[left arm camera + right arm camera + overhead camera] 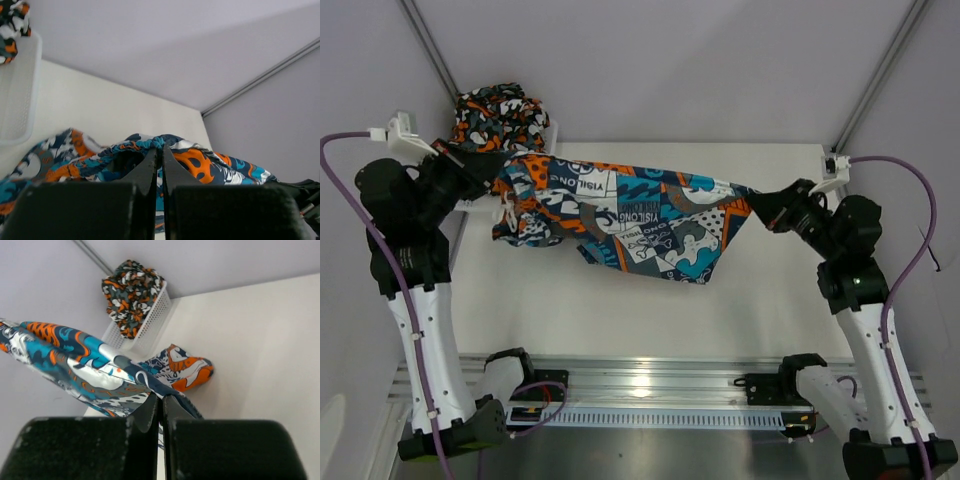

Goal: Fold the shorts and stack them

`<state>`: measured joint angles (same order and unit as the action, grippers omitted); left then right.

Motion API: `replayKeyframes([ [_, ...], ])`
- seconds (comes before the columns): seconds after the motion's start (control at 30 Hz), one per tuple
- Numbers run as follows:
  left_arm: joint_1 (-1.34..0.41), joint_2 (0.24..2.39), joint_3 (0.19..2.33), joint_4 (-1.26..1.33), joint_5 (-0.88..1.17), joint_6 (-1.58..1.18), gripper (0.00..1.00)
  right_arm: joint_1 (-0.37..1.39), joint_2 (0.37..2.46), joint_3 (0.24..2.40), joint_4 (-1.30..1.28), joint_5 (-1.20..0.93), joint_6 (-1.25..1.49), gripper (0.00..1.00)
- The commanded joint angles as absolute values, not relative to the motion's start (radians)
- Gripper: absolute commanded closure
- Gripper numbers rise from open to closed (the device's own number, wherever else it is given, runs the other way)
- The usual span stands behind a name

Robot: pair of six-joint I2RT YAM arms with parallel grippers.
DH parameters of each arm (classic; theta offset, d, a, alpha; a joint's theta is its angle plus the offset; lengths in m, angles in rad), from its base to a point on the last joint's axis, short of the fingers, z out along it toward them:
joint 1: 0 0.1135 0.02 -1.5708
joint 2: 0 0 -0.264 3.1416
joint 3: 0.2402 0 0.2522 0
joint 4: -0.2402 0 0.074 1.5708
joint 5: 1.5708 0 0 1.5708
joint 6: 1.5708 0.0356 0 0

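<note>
The teal, orange and white patchwork shorts hang stretched in the air between both arms above the table. My left gripper is shut on their left end, where the gathered waistband bunches over the fingertips. My right gripper is shut on the right end, a dark corner of the cloth pinched between its jaws. The rest of the patchwork shorts sags toward the table between my grippers. The camouflage shorts lie heaped in the white basket at the back left.
The white mesh basket stands in the back left corner against the wall. A metal rail runs along the near table edge between the arm bases. Grey enclosure walls close in the sides and back.
</note>
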<state>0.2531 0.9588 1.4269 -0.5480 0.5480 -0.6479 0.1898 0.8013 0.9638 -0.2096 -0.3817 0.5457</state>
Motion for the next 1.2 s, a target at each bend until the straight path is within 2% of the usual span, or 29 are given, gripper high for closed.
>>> replayKeyframes([
  [0.0,0.304,0.979,1.497,-0.46,0.632,-0.744,1.0,0.023,0.853,1.051,-0.103,-0.768,0.549,1.0],
  [0.17,0.368,0.97,1.467,-0.319,0.721,-0.848,1.0,-0.149,0.903,1.057,0.182,-0.948,0.73,1.0],
  [0.3,0.373,0.956,1.465,-0.218,0.77,-0.903,1.0,-0.198,0.928,1.107,0.258,-0.997,0.787,1.0],
  [0.5,0.371,0.899,1.512,-0.109,0.821,-0.986,1.0,-0.201,0.868,1.216,0.223,-0.974,0.796,1.0],
  [0.67,0.371,0.856,1.638,-0.109,0.831,-1.035,1.0,-0.201,0.72,1.31,0.151,-0.901,0.756,1.0],
  [0.8,0.371,0.845,1.764,-0.164,0.825,-1.042,1.0,-0.196,0.693,1.5,0.017,-0.838,0.678,1.0],
  [0.87,0.371,0.868,1.824,-0.196,0.804,-1.04,1.0,-0.187,0.718,1.545,-0.069,-0.809,0.632,1.0],
  [0.97,0.373,0.964,1.804,-0.169,0.801,-1.089,1.0,-0.176,0.842,1.606,-0.152,-0.791,0.601,1.0],
  [1.07,0.373,1.095,1.756,-0.026,0.844,-1.199,1.0,-0.181,0.991,1.621,-0.089,-0.836,0.671,1.0],
  [1.17,0.371,1.167,1.801,-0.018,0.828,-1.193,1.0,-0.189,1.075,1.638,-0.011,-0.862,0.742,1.0],
])
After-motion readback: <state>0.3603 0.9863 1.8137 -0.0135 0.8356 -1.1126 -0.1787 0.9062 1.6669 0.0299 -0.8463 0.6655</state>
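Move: The shorts already hang between both hands, pinched at two ends of one edge; their drooping middle lies roughly 20 cm to the right of the left hand and 25 cm to the left of the right, some 13 and 5 cm lower, a little nearer the bases. From the left hand the white basket is about 24 cm ahead, 13 cm left and 40 cm below, with the dark-patterned garment heaped on it, some 27 cm ahead, 14 cm left and 34 cm down. The shorts are swung high by both shut hands, which keep their pinch: the left rises some 22 cm, the right nearly 30, both then sweeping back towards the bases faster and faster, before reversing into a forward swing at the end. The wrists tip back so the fingers point well up, about 40 degrees; the left also drifts to its right. ##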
